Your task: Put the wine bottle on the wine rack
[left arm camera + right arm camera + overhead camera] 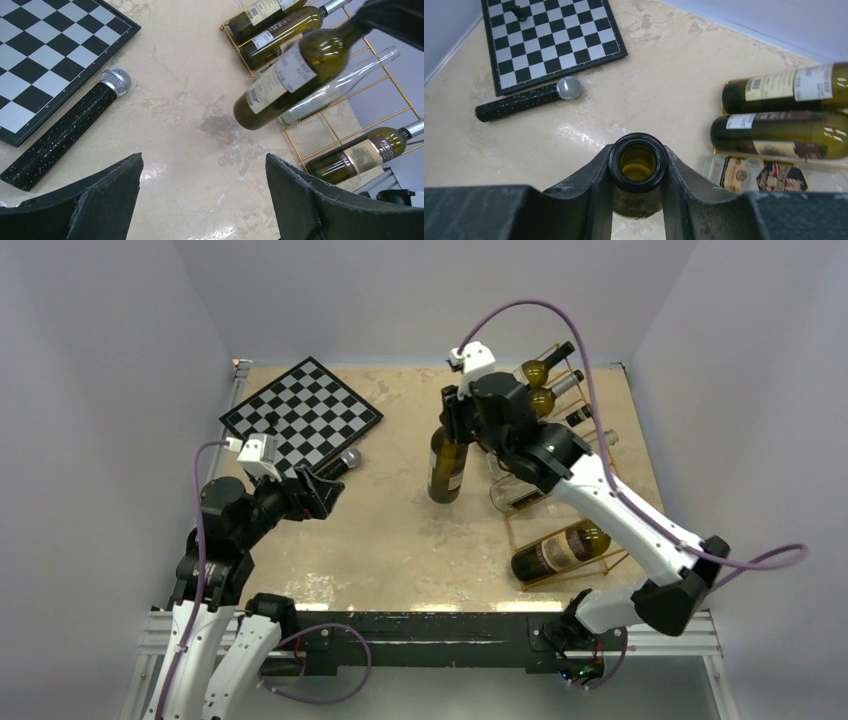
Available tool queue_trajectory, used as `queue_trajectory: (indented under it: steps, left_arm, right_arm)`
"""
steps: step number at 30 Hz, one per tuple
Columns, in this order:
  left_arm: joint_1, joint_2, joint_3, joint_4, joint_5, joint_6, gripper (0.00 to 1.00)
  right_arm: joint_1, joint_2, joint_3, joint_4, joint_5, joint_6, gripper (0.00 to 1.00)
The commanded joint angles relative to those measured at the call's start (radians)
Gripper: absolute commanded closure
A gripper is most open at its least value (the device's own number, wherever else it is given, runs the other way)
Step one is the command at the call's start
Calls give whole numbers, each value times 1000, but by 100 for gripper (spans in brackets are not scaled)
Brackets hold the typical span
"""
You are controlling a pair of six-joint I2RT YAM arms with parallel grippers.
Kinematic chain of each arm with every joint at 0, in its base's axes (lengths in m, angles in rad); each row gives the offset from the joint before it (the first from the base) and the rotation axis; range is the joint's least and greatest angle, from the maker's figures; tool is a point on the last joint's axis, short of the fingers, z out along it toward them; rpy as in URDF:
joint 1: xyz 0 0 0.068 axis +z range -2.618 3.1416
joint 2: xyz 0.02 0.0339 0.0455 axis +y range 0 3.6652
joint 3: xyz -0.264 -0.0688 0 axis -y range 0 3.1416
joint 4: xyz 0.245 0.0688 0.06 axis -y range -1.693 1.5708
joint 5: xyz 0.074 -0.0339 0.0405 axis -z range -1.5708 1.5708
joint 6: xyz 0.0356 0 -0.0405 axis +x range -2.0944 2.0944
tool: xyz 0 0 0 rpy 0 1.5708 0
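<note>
My right gripper [456, 423] is shut on the neck of a dark green wine bottle [447, 470] that hangs upright just left of the gold wire wine rack [513, 538]. I cannot tell whether its base touches the table. In the right wrist view the fingers [596, 192] clamp just under the bottle's open mouth [638, 161]. The left wrist view shows the held bottle [295, 75] in front of the rack [295, 150]. My left gripper [325, 490] is open and empty over the table, near the left [204, 160].
The rack holds two dark bottles at its far end [548, 385], two clear bottles [515, 492] in the middle and a dark bottle [560, 550] at the near end. A black microphone [340, 462] lies beside a chessboard [300, 415] at the back left.
</note>
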Motion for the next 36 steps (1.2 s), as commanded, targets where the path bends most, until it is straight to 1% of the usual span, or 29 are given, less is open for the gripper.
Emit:
queue_trajectory:
  steps: [1, 5, 9, 14, 21, 31, 36]
  left_arm:
    - [-5, 8, 11, 35, 36, -3, 4]
    - [-5, 11, 9, 45, 61, -22, 4]
    - [-5, 12, -3, 53, 72, -32, 4]
    - [-5, 19, 0, 51, 74, -29, 4]
    - [-5, 14, 8, 37, 57, -18, 4]
    - [-5, 0, 3, 17, 45, -2, 4]
    - [-5, -1, 6, 7, 44, 9, 4]
  right_arm:
    - [-19, -159, 72, -107, 64, 100, 100]
    - [-80, -269, 18, -195, 51, 157, 100]
    - [-143, -379, -75, -230, 23, 194, 100]
    - [-176, -465, -162, -244, 32, 208, 100]
    - [-185, -509, -235, -250, 88, 241, 100]
    - [-206, -522, -300, -230, 197, 258, 100]
    - [-224, -521, -328, -217, 203, 282, 100]
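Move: The wine bottle hangs from the right fingers, and the empty slot of the wine rack that it is meant for lies about 25 cm to that hand's right, 8 cm back and 22 cm below. The clear glass bottle bounds the slot on the far side, 23 cm right and 2 cm ahead of the hand. The racked wine bottle bounds the near side, 25 cm right and 17 cm back. From the left hand the slot is roughly 50 cm right, 5 cm ahead and 17 cm lower. The wine bottle, still pinched at the neck and off the table, is carried by the right hand some 18 cm right and 8 cm back towards the empty rack slot. It rises about 4 cm on the way, then sinks some 8 cm, slowing over the last stretch. The wrist turns clockwise about 25 degrees and tips slightly down, its grip unchanged. ##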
